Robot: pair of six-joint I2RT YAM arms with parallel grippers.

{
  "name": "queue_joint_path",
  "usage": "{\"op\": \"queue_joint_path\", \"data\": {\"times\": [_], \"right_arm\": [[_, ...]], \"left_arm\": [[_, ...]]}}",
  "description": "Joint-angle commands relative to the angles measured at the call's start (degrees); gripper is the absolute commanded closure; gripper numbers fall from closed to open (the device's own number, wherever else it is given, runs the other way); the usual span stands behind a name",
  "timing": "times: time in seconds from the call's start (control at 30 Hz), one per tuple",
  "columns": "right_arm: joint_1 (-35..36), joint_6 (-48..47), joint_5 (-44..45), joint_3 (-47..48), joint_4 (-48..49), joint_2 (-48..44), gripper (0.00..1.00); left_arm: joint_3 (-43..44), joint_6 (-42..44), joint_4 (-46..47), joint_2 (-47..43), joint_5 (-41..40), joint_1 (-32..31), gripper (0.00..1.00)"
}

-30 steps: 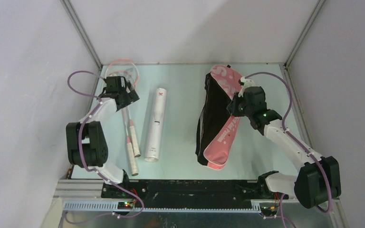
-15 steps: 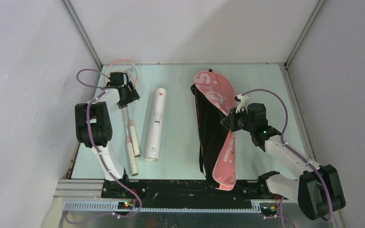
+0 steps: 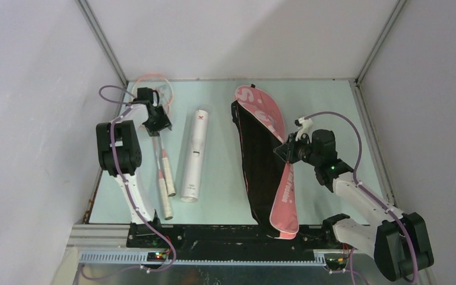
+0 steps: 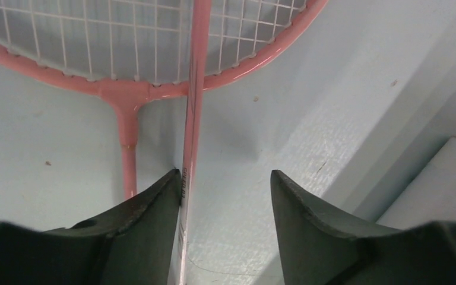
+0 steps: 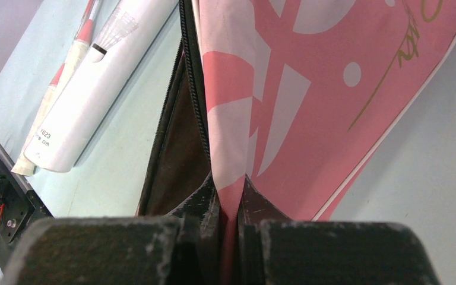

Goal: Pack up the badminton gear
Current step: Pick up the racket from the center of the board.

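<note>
Two pink-framed rackets [image 3: 161, 163] lie side by side at the left, heads toward the back. My left gripper [image 3: 157, 124] is low over their shafts. In the left wrist view its jaws stand open [image 4: 225, 181] around one thin pink shaft [image 4: 193, 89], which touches the left finger [image 4: 154, 208]. The other racket's head [image 4: 124, 92] lies just beyond. The long white tube [image 3: 193, 155] lies right of the rackets. The pink and black racket bag [image 3: 260, 166] gapes open in the middle. My right gripper [image 3: 285, 152] is shut on its pink upper flap [image 5: 237, 119], holding it up.
Grey walls with metal corner posts close in the pale green table [image 3: 225, 107] on three sides. A black rail [image 3: 231, 235] with both arm bases runs along the near edge. The tube [image 5: 89, 83] lies close to the bag's open mouth.
The right gripper has drawn the bag's flap toward the near edge, swinging the bag's far end left and its near end right. The left arm has folded back, its gripper settling over the racket shafts with jaws narrowing.
</note>
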Motion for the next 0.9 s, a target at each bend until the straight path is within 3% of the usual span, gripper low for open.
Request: {"op": "queue_joint_path", "data": {"times": [0.0, 0.23, 0.4, 0.5, 0.63, 0.87], "right_arm": [[-0.31, 0.11, -1.35, 0.52, 4.49, -2.40, 1.00], [-0.57, -1.61, -1.42, 0.52, 2.43, -5.59, 1.00], [-0.81, -1.97, -1.40, 0.52, 1.49, -7.59, 1.00], [-0.81, -1.72, -1.76, 0.52, 1.61, -8.42, 1.00], [-0.90, -1.31, -0.88, 0.52, 1.30, -9.98, 1.00], [-0.75, 2.09, 9.29, 0.79, 1.24, -8.46, 1.00]], "left_arm": [[2.85, 3.81, -4.67, 1.92, 3.93, 1.12, 0.43], [6.53, 5.17, -7.15, 5.45, 6.43, 3.78, 0.68], [8.15, 7.45, -7.64, 6.33, 7.55, 3.82, 0.77], [7.89, 9.28, -5.80, 6.32, 9.70, 3.77, 0.97], [6.46, 11.21, -2.00, 2.09, 16.29, 2.60, 1.00], [5.71, 12.95, -1.72, -13.10, 3.22, -6.01, 1.00]]}}
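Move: The upper racket's shaft lies between the left hand's open fingers, beside the left-hand finger, about 2 cm to the left of the hand point and 1 cm below. The other racket's shaft runs some 5 cm to the left, level fore and aft and 2 cm lower; the white tube's middle is about 14 cm back and 15 cm to the right, about 1 cm higher. From the right hand, the upper racket's shaft is roughly 58 cm left, 15 cm ahead and 12 cm down. Low over the board, the left hand eases about 1.5 cm left while its fingers shut from well open and pinch the upper racket's shaft just below the head, then draws it back to the right by some 3 cm, turning about 10 degrees clockwise and starting to lift by 2 to 3 cm at the very end. Meanwhile the right hand keeps its grip on the edge of the open bag and raises it about 4 cm, tipping its fingers slightly upward. ##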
